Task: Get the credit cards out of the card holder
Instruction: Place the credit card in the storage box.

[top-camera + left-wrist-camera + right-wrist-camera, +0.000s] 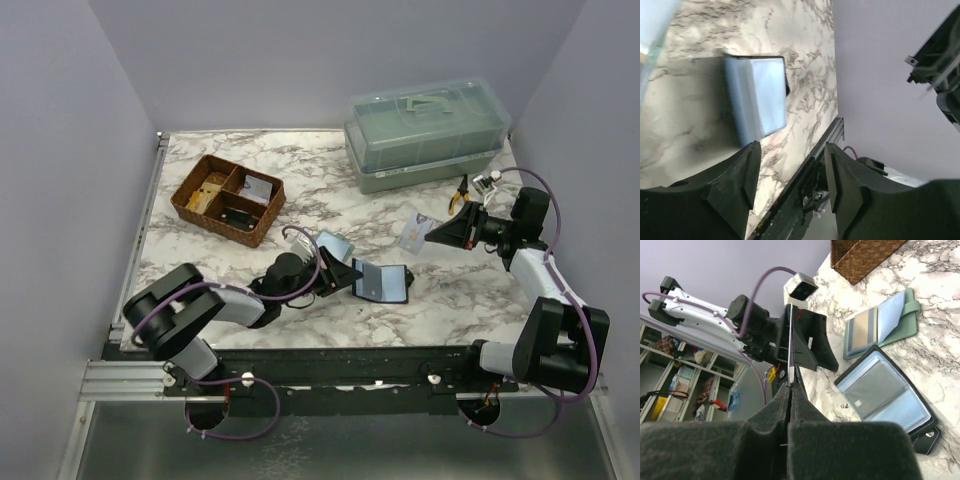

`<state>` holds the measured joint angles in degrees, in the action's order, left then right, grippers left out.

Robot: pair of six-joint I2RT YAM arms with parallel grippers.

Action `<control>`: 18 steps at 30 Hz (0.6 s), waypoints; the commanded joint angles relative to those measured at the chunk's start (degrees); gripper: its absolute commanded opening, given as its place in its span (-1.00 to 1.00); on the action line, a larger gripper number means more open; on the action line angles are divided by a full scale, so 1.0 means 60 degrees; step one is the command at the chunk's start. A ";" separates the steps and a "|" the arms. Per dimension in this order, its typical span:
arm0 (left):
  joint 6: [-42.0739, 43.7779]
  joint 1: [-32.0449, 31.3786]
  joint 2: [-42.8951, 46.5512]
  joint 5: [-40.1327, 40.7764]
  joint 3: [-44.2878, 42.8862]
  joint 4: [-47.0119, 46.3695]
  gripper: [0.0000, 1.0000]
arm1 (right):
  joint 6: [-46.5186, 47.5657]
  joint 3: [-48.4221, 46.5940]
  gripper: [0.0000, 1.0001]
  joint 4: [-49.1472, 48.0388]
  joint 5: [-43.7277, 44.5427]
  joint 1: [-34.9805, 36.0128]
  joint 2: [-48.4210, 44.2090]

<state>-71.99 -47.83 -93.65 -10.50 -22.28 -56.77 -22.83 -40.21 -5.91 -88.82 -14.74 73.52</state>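
Observation:
The black card holder (384,283) lies open on the marble table, its grey-blue inside facing up; it also shows in the right wrist view (885,397). My left gripper (345,275) sits just left of it, open, with nothing between its fingers (747,180). From the left wrist, the card holder (760,100) lies just beyond the fingertips. My right gripper (432,232) hovers above the table to the right, shut on a pale blue-grey credit card (414,233). In the right wrist view that card (790,345) stands edge-on from the shut jaws.
A pale green wallet (335,243) lies open beside the left gripper. At the back left is a brown wicker divided tray (228,198), and a green lidded box (425,135) stands at the back right. Yellow-handled pliers (458,195) lie near the right arm.

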 commanded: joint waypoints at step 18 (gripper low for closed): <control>0.3906 0.0644 0.2686 -0.2511 -0.3247 0.3706 0.97 | 0.0735 0.0125 -1.00 0.0444 -0.0973 0.1203 0.0365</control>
<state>-51.31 -44.18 -71.85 -16.47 -35.62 -31.62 -19.79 -40.21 -3.44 -88.84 -9.47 74.70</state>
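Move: The card, held in the right gripper, has its middle about 12 cm right of the left hand point, 3 cm ahead and some 13 cm higher; it reaches about 4 cm left of the right hand point, 1 cm ahead at the same height. The black card holder lies 6 cm to the left hand's right, level fore-and-aft, 6 cm below. The green holder is about 5 cm ahead and 5 cm left of that hand, equally low. Lift the left gripper about 13 cm off the black card holder towards the card, easing some 3 cm left on the way up, then back right and slightly forward. Open its half-open fingers wide and tip them up until nearly level. Keep the card pinched in the shut right fingers and late on bring it about 2 cm left to meet the left gripper. ##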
